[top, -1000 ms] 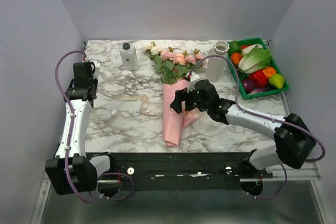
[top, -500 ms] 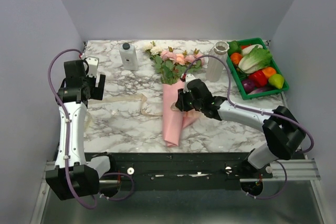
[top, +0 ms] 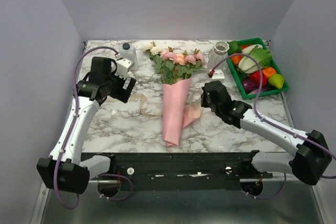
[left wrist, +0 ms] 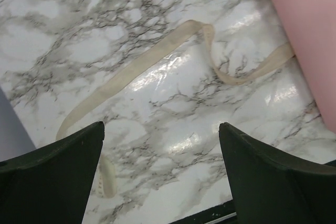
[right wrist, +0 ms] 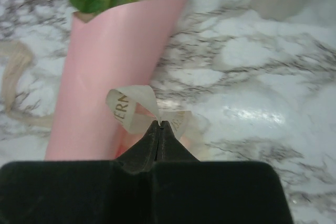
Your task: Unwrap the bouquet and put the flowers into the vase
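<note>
The bouquet (top: pixel 175 103) lies in the middle of the table, its pale pink paper cone (right wrist: pixel 110 61) pointing toward me and the flowers (top: pixel 176 61) at its far end. A cream ribbon loop (right wrist: pixel 131 108) at the cone's right side is pinched at the tip of my right gripper (right wrist: pixel 160 124), whose jaws are shut on it. Left of the cone, a loose length of ribbon (left wrist: pixel 147 61) trails over the marble. My left gripper (left wrist: pixel 160 129) hangs open above it, holding nothing. The white ribbed vase (top: pixel 218 59) stands upright at the back right.
A white capped bottle (top: pixel 127 55) stands at the back left. A green tray (top: pixel 264 93) of vegetables sits at the back right, beside the vase. The table's near edge (left wrist: pixel 210 214) lies closer to me than my left fingers.
My left gripper opened and swung from the table's left edge toward the middle. My right gripper shut on the ribbon loop and drew back to the right of the cone.
</note>
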### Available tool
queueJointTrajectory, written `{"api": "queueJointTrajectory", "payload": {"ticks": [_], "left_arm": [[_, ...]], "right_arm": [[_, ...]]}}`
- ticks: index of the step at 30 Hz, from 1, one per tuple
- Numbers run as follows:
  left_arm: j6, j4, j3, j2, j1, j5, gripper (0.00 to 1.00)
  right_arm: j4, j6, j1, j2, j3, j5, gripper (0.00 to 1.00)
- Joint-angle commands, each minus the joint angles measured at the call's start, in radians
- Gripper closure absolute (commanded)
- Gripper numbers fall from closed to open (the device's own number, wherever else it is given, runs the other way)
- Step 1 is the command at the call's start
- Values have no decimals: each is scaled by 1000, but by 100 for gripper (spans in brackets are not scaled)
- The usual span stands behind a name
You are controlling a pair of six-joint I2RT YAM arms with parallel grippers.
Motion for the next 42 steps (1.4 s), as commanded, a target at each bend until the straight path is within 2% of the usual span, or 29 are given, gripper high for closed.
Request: {"api": "queueJointTrajectory", "payload": {"ticks": [1, 4, 5, 6, 9, 10, 16, 18, 19, 21, 22, 23, 24, 27, 35, 39, 42], "left_arm": [[-34, 60, 47, 111, -121, 39, 1], [-37, 98, 98, 207, -187, 48, 1], [-37, 114, 112, 231, -201, 56, 1], [-40, 121, 142, 281, -215, 63, 1], [-40, 152, 199, 381, -266, 95, 1], [-38, 160, 215, 407, -278, 108, 1], [-49, 178, 333, 604, -321, 191, 1], [-61, 198, 363, 651, -329, 166, 1], [-67, 200, 374, 662, -327, 150, 1], [-90, 216, 364, 653, -312, 145, 1], [-98, 224, 351, 641, -304, 151, 1], [-112, 233, 339, 627, -297, 155, 1], [-115, 227, 315, 597, -289, 152, 1], [-133, 206, 240, 503, -235, 175, 1], [-57, 83, 57, 274, 5, 192, 1], [-14, 54, -27, 160, 68, 183, 1], [0, 26, -55, 106, 101, 206, 1]], "right_arm": [[-290, 200, -115, -64, -57, 295, 99], [-456, 325, -222, -99, -57, 389, 99], [-489, 343, -245, -101, -51, 400, 92], [-548, 374, -265, -96, -42, 414, 62], [-634, 426, -281, -99, -2, 423, 3], [-635, 425, -281, -111, 0, 396, 0], [-461, 222, -269, -326, -48, 259, 0], [-400, 119, -218, -346, -43, 250, 0], [-388, 90, -121, -343, -31, 291, 0], [-412, 46, -5, -250, 2, 360, 0], [-438, 49, 94, -201, 48, 422, 0], [-467, 59, 141, -86, 79, 450, 0], [-511, 82, 231, -37, 101, 508, 0], [-521, 43, 393, 130, 174, 581, 0], [-446, -180, 636, 335, 312, 553, 0], [-452, -250, 731, 416, 395, 517, 0], [-502, -247, 759, 508, 440, 501, 0]]}}
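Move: To the right hand's right, about 15 cm off, 3 cm back and 10 cm below, is the bare marble where the ribbon it holds is taken; the pink wrapping's middle lies some 12 cm to this hand's left, 1 cm back and 6 cm lower, the vase about 18 cm ahead and 7 cm right. For the empty left hand the wrapping's middle is straight to the right, roughly 19 cm, and 12 cm below; the flowers stand 24 cm ahead and 19 cm right. Drawing the ribbon some 18 cm right and slightly down, the right hand opens wide and lets it go, rises, then sweeps about 30 cm left and 10 cm back to over the wrapping's lower end, rolling its left side down. Still open, the left hand reaches right, forward and down towards the wrapping's flower end, then returns most of the way. ##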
